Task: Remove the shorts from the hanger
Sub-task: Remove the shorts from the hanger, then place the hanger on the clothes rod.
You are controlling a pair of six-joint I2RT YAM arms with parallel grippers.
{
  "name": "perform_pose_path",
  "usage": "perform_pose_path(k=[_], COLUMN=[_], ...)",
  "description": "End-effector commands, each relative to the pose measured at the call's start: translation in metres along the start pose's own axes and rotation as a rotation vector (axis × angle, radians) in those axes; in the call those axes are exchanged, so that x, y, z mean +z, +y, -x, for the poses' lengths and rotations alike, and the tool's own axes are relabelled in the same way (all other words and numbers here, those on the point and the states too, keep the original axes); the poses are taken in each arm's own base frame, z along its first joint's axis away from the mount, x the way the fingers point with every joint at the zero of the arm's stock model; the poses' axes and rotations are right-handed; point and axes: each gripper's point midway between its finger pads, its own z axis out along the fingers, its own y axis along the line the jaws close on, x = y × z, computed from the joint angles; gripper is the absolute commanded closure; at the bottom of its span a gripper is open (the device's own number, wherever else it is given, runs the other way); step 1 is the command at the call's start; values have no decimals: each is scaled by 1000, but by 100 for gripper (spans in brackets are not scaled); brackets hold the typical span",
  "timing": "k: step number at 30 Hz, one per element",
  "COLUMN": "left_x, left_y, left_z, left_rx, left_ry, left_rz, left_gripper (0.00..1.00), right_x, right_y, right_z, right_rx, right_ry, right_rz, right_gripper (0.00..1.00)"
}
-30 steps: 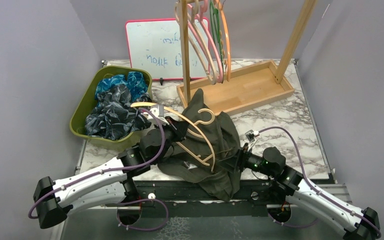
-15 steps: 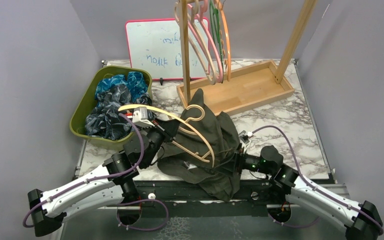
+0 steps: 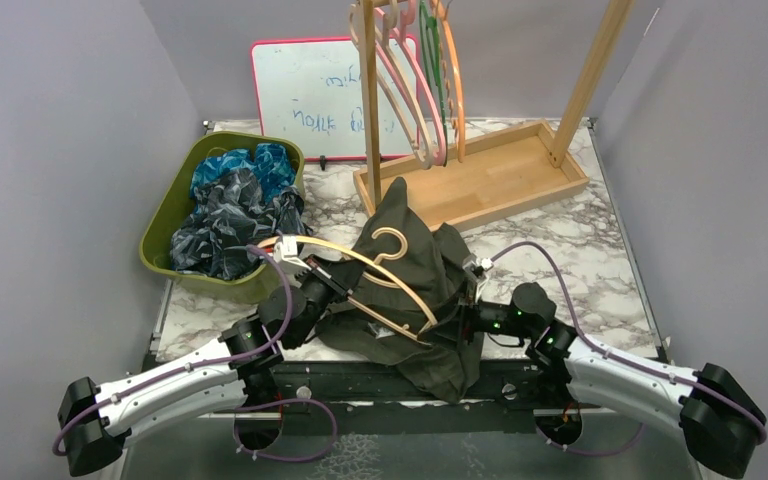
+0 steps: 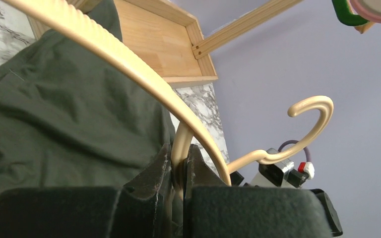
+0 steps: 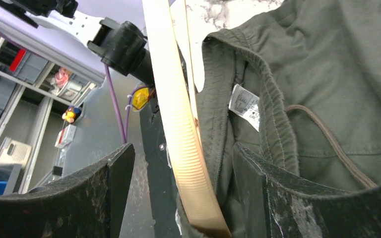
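The dark olive shorts (image 3: pixel 415 300) lie heaped at the table's near edge, still threaded on a beige hanger (image 3: pixel 385 275) that rests tilted on top of them. My left gripper (image 3: pixel 332 283) is shut on the hanger's thin lower bar (image 4: pixel 181 144), and the hook (image 4: pixel 317 111) curls up to the right of it. My right gripper (image 3: pixel 466 310) stands open at the shorts' right side. In the right wrist view the hanger's ribbed arm end (image 5: pixel 178 134) and the shorts' waistband (image 5: pixel 273 129) sit between my open fingers (image 5: pixel 258 178), with the tip tucked in cloth.
A green bin (image 3: pixel 163 218) at the left holds dark navy and blue shorts (image 3: pixel 230 215). Behind stands a wooden rack (image 3: pixel 505 175) with several coloured hangers (image 3: pixel 415 90) hung from it, and a whiteboard (image 3: pixel 300 95) leans on the back wall.
My left arm has drawn the hanger back toward the left and the near edge. My right gripper has slid in toward the shorts' right edge and opened a little wider.
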Motion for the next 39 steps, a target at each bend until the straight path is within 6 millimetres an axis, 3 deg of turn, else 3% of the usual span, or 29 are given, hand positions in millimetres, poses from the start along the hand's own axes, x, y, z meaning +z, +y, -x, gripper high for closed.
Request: perform_pose_path(k=[1, 8, 13, 18, 24, 29, 39], left_x=[0, -1, -1, -2, -5, -8, -7], left_y=[-24, -16, -13, -22, -35, -36, -37], left_z=[7, 2, 0, 9, 19, 27, 27], left_rx=[-146, -174, -189, -191, -172, -197, -205], left_ry=[-19, -10, -10, -32, -45, -75, -77], left_rz=[-87, -77, -72, -94, -120, -124, -128], left_gripper=[100, 100, 100, 100, 100, 100, 100], right_x=[6, -3, -6, -7, -11, -13, -13], right_y=[24, 24, 26, 30, 25, 28, 30], right_z=[13, 12, 18, 7, -3, 3, 30], right_rx=[-68, -70, -76, -46, -27, -46, -61], right_ry=[5, -44, -69, -6, 1, -26, -102], right_rz=[118, 108, 103, 123, 115, 118, 64], right_gripper=[28, 55, 65, 36, 33, 44, 78])
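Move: The hanger's right end sits between the right hand's open fingers, level with them and only about 1 cm ahead. The dark green shorts spread below, their middle some 8 cm ahead, 7 cm left and 9 cm down from that hand; their white label is about 1 cm ahead, 13 cm left and 8 cm down. From the left hand, already gripping the hanger near its neck, that end lies roughly 15 cm right, 9 cm back and 7 cm lower. The hanger's right end gets gripped by the right hand: its fingers close halfway, spread again, then close on the wooden end, while the hand rises about 3 cm overall and eases back some 1.5 cm. The left hand keeps its hold near the neck, rolls about 10 degrees so its right side comes up, and late on lifts roughly 2 cm, away from the shorts. ##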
